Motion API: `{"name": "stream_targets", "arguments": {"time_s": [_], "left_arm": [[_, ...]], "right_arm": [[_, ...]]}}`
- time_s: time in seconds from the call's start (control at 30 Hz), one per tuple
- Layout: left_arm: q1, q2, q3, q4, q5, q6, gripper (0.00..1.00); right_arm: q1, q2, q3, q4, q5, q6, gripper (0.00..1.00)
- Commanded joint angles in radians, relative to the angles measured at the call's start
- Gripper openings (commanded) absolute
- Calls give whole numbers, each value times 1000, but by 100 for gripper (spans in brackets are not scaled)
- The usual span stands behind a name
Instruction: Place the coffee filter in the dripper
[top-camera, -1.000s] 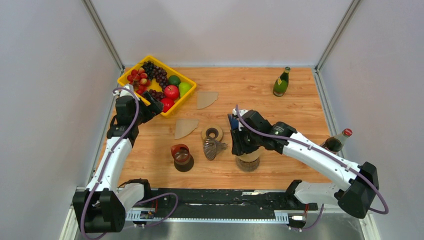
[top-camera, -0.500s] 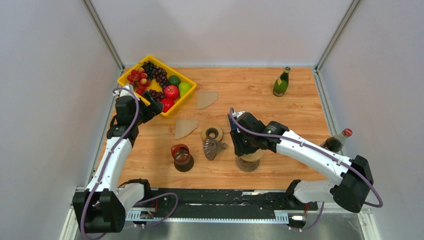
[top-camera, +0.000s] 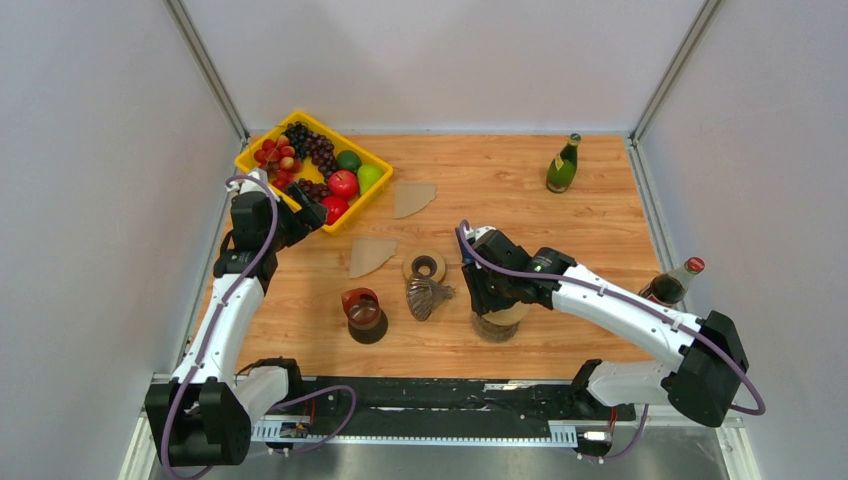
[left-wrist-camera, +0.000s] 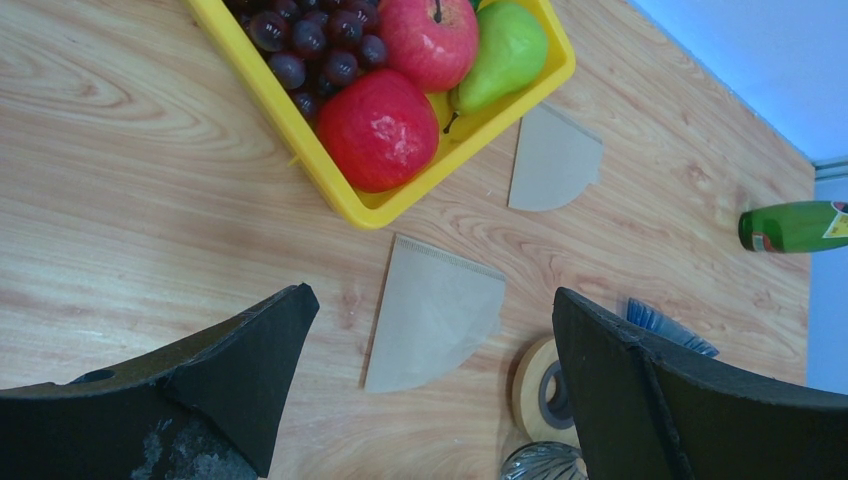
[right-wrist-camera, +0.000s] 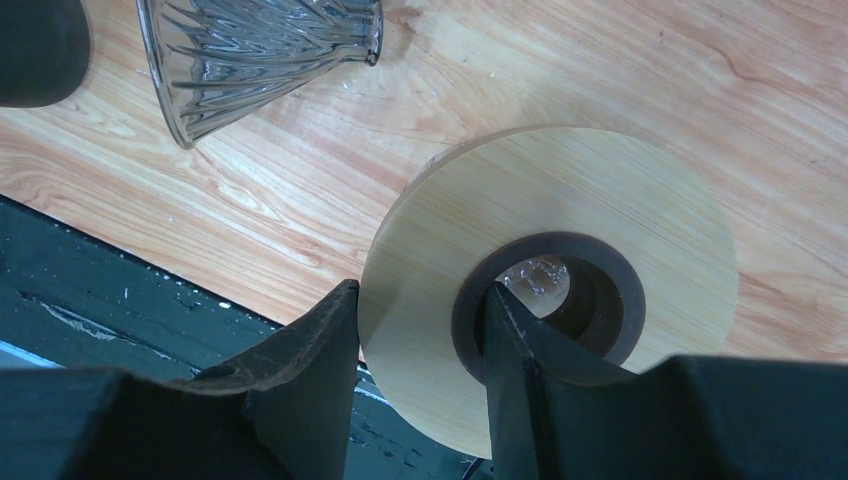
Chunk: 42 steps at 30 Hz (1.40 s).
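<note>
Two brown paper coffee filters lie flat on the table, one (top-camera: 371, 256) near the centre and one (top-camera: 413, 198) beside the tray. My left gripper (top-camera: 305, 212) hovers open above the nearer filter (left-wrist-camera: 435, 320), which shows between its fingers (left-wrist-camera: 250, 350). A ribbed glass dripper cone (top-camera: 428, 295) lies on its side, also seen in the right wrist view (right-wrist-camera: 260, 50). My right gripper (top-camera: 490, 300) is shut on a wooden dripper ring (right-wrist-camera: 560, 210), one finger in its hole and one outside the rim (right-wrist-camera: 422, 295). Glass shows through the hole.
A yellow tray (top-camera: 262, 150) of fruit sits at the back left. A second wooden ring (top-camera: 425, 267) and a reddish glass cup (top-camera: 362, 312) stand mid-table. A green bottle (top-camera: 563, 165) stands at the back right, a red-capped bottle (top-camera: 675, 283) at the right edge.
My right arm has moved down slightly with the wooden ring still in its grip. The left arm has not moved.
</note>
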<state>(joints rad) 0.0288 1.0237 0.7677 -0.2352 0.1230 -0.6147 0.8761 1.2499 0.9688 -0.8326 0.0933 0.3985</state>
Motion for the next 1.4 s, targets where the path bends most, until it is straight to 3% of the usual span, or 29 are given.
{"name": "stream_targets", "arguments": {"time_s": [0.0, 0.2, 0.4, 0.5, 0.57, 0.6, 0.73, 0.97, 1.1, 1.27, 1.37], "left_arm": [[1, -26, 39, 3, 10, -3, 100], [1, -30, 39, 0, 9, -1, 100], [1, -29, 41, -1, 13, 0, 100], [0, -28, 44, -8, 12, 3, 100], [1, -26, 50, -16, 7, 9, 100], [1, -24, 53, -18, 6, 10, 100], [1, -24, 56, -25, 17, 12, 100], [1, -16, 40, -6, 22, -4, 100], [1, -8, 38, -8, 14, -6, 100], [2, -1, 22, 14, -4, -33, 100], [0, 5, 9, 32, -9, -47, 100]], "right_arm": [[4, -18, -11, 44, -8, 26, 44], [5, -62, -8, 44, -39, 37, 60], [4, -140, 4, 43, -72, 51, 68], [2, -179, 29, 44, -47, 69, 81], [-3, -203, 58, 54, 24, 99, 98], [-10, -215, 69, 77, 64, 113, 100], [-110, -222, 111, 144, 137, 183, 100], [-471, -29, 198, 147, -107, 284, 100], [-531, 110, 251, 148, -98, 312, 100], [-544, 300, 373, 153, 83, 356, 100], [-543, 407, 437, 156, 108, 369, 100]]}}
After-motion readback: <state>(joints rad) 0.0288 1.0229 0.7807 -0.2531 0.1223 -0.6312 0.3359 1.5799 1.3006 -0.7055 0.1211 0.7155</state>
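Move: My right hand still pinches the left rim of the large tape roll on top of the glass mug; the roll's middle is about 4 cm right and 2 cm ahead of the fingers, the mug's about 4 cm right, 1 cm ahead and 6 cm below. The blue dripper lies some 17 cm ahead and 2 cm left, the clear dripper about 6 cm ahead and 12 cm left, both 8 cm down. From my left hand the mug is roughly 42 cm right, 19 cm back and 14 cm down. I open my right fingers wide and let go of the large tape roll, lifting straight up off it by about 5 cm. Still climbing, I then swing forward and somewhat right, away from the mug, before sinking again to the right of the blue dripper: about 19 cm farther out in all, the hand turning clockwise nearly 50 degrees and the fingers staying open and empty. ##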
